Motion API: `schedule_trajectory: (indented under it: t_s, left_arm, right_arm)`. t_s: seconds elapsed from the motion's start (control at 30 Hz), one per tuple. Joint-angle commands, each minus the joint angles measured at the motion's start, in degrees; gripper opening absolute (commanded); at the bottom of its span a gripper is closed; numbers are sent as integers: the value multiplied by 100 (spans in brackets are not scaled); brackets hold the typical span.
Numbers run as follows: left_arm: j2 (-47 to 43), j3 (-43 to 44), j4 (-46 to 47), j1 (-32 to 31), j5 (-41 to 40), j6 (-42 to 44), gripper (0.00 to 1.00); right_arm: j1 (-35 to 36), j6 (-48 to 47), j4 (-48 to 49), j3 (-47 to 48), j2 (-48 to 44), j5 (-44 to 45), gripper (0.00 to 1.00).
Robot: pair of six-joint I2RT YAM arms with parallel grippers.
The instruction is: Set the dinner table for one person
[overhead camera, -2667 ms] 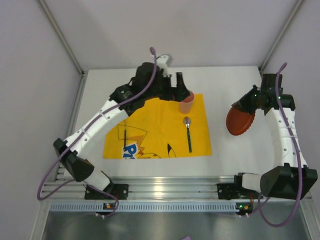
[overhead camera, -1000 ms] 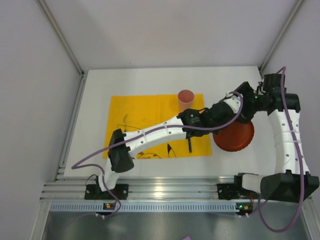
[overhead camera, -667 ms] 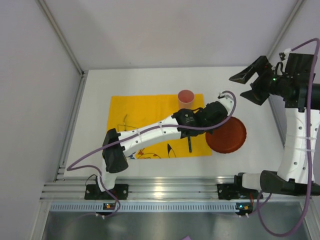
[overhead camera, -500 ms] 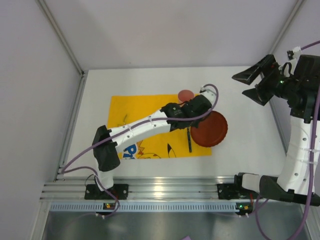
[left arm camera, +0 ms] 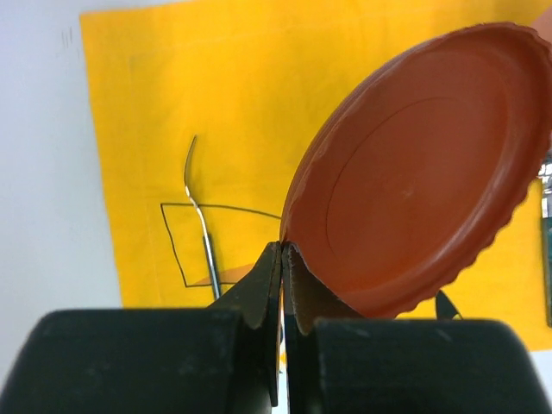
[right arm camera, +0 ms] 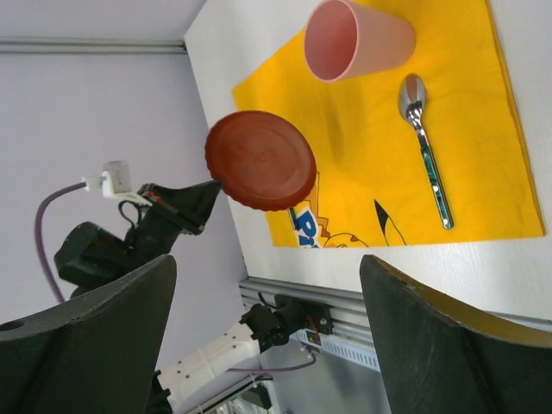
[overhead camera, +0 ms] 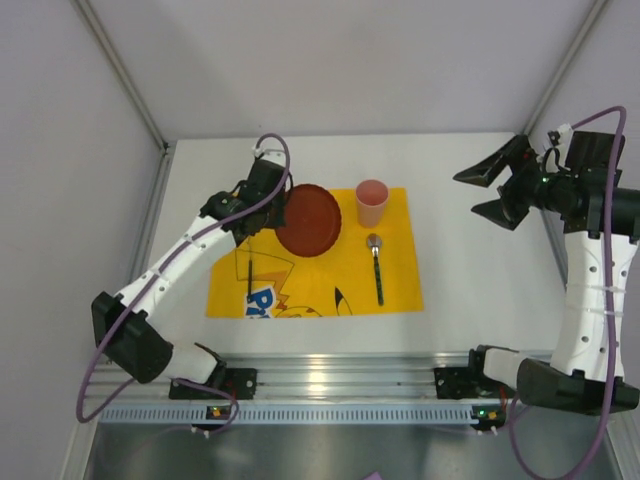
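My left gripper (overhead camera: 277, 214) (left arm camera: 282, 251) is shut on the rim of a red-brown scalloped plate (overhead camera: 308, 220) (left arm camera: 414, 190). It holds the plate tilted above the upper middle of the yellow cartoon mat (overhead camera: 320, 285) on the white dinner table (overhead camera: 480, 290). On the mat stand a pink cup (overhead camera: 372, 203) (right arm camera: 354, 39), a spoon (overhead camera: 377, 268) (right arm camera: 427, 147) to the right and a fork (overhead camera: 248, 272) (left arm camera: 203, 233) to the left. My right gripper (overhead camera: 482, 192) (right arm camera: 267, 259) hangs open and empty, high over the table's right side.
A silver aluminium rail (overhead camera: 330, 375) runs along the near edge with both arm bases on it. Grey walls with metal posts enclose the table on the left, back and right. Bare white tabletop lies between the mat and the right arm.
The left arm has carried the plate from the table's right side leftwards to above the mat. The right gripper has let the plate go, risen and drawn back to the right.
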Motion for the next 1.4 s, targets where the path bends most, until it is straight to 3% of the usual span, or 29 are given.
schedule_trajectory:
  t_s: [0.0,0.4,0.67,0.77,0.8,0.87,0.9,0.97,1.0,1.13,1.37]
  left_arm:
    - [59,-449,158,310,599,-173,0]
    - [1104,-1092,853,645,1892,-674,0]
    - [1711,-1003,633,732,1235,-543,1]
    - [1773,-1021,606,803,1093,-525,15]
    - [1782,-1021,606,812,1075,-534,28]
    - [1764,-1021,633,847,1058,-569,44]
    - [1756,-1003,633,847,1066,-586,67]
    - [1703,-907,511,847,1066,-631,75]
    - [1668,-820,423,838,1092,-648,84]
    - [1169,-240,132,786,1058,-806,99]
    - [166,437,-184,680,1154,-798,99]
  right_arm:
    - [-61,-64,389,28,-5,-108,87]
    - [-70,-283,415,-385,39,32,87]
    - [-105,-424,397,-587,31,32,87]
    - [-97,-451,389,-684,22,15,87]
    - [-88,-459,389,-710,13,6,87]
    - [-88,-495,371,-737,4,24,87]
    - [-79,-512,371,-763,-4,32,87]
    - [-35,-530,353,-772,-31,85,86]
    - [-9,-565,345,-772,-48,103,86]
    - [315,-679,432,-658,-171,304,86]
    - [1115,-1223,986,-570,-873,638,86]
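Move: The plate, its left rim already pinched in the left hand, is bound for the yellow mat's middle, some 7 cm right, 2 cm ahead and 18 cm below that hand. The fork lies about 15 cm to the left of that spot and the spoon about 15 cm to its right, both roughly level with it; the cup stands 13 cm right and 11 cm beyond it. From the empty right hand the spot is about 31 cm left, 8 cm ahead, 34 cm below. The plate is lowered to the mat between fork and spoon by the left hand, which sinks about 17 cm while its fingers tip some 25 degrees further down. At the bottom the fingers open wide and let go of the rim; then the hand climbs 12 cm, easing forward and untipping. The empty right hand sinks nearly 5 cm, then shifts left and slightly up. ##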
